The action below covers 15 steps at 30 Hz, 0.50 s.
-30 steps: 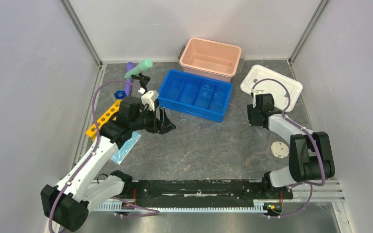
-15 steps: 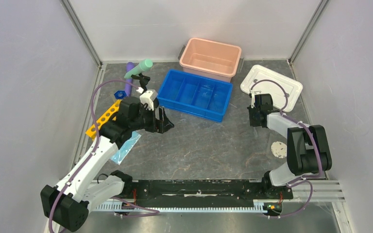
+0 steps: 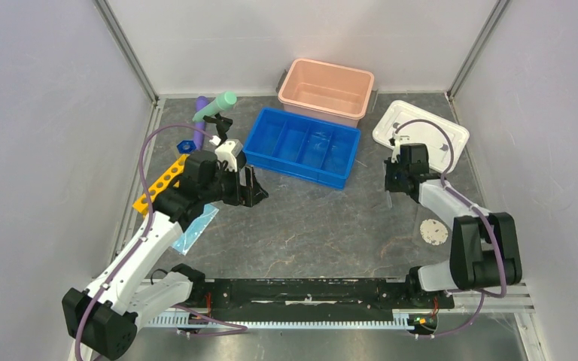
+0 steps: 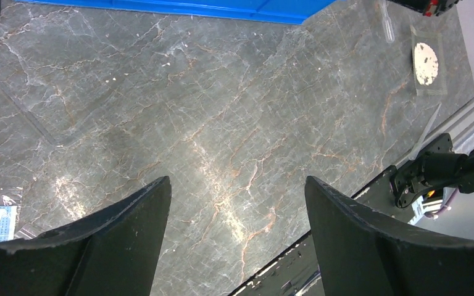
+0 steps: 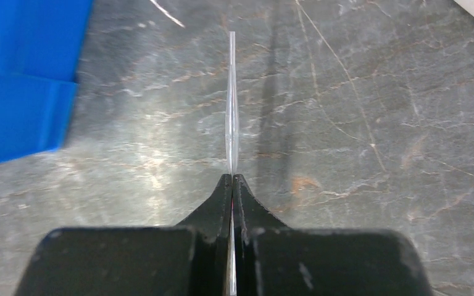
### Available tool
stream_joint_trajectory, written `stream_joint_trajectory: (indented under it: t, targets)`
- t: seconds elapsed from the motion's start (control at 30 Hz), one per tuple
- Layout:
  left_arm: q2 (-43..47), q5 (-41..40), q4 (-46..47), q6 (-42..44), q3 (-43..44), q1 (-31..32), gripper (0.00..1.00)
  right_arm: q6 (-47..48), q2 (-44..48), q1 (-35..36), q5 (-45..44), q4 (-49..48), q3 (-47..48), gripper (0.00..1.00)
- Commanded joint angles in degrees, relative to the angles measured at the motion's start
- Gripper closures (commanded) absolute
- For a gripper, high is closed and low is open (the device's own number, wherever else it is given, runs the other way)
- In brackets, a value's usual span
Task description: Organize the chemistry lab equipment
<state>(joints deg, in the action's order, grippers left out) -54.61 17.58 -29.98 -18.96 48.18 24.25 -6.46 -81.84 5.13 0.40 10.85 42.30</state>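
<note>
My right gripper [image 5: 232,177] is shut on a thin clear rod [image 5: 232,105], which sticks straight out past the fingertips above the grey tabletop. In the top view the right gripper [image 3: 391,188] is just right of the blue divided tray [image 3: 305,147]. My left gripper [image 3: 252,184] hovers open over bare table, nothing between its fingers [image 4: 142,216]. Behind the left arm lie the yellow holed rack [image 3: 162,180], a tiny blue hexagonal ring, a light-blue mask [image 3: 196,226] and the black clamp stand [image 3: 220,124] bearing a mint-green tube [image 3: 217,105], with a purple tube [image 3: 201,105] beside it.
A pink bin [image 3: 327,89] stands at the back behind the blue tray, its white lid [image 3: 421,131] lying to the right. A bagged round disc [image 3: 433,232] rests near the right arm. The enclosure walls are close on both sides.
The right gripper's jaws closed onto the thin rod, and that arm shifted a little. The left gripper stayed open, almost in place.
</note>
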Motion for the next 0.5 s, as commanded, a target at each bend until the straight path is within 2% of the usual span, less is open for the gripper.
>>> stream_joint_trajectory:
  t: [0.0, 0.13, 0.3, 0.47]
  targets:
    - [-0.33, 0.92, 1.01, 2.29, 2.2, 0.32, 0.14, -6.22, 5.76, -0.24, 8.87, -4.85, -3.5, 1.0]
    - [-1.17, 4.47, 1.85, 0.2, 2.77, 0.32, 0.15, -14.52, 14.01, -0.08, 15.17, -10.29, -9.17, 1.0]
    - [-2.67, 11.81, 7.49, -6.02, 2.58, 0.29, 0.15, -27.39, 24.57, 1.34, 19.88, -23.02, -16.68, 1.0]
    - [-5.93, 18.08, 15.92, -12.48, 0.52, 0.27, 0.15, -34.77, 27.99, 4.41, 21.45, -41.09, -22.97, 0.99]
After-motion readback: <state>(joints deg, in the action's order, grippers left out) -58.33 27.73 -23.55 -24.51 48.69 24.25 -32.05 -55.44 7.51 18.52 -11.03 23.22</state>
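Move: The clear pipette is already pinched in the right hand. The open left gripper, its likely receiver, is roughly 36 cm to that hand's left, 8 cm back and 14 cm higher. From the right hand, the blue box is about 27 cm left and 10 cm ahead, the white tray 10 cm right and 14 cm ahead. From the left hand, the pipette is some 36 cm right, 8 cm ahead and 14 cm lower. Right hand lifts the pipette 9 cm, swinging 8 cm left and tilting up, as the open left gripper nears. ##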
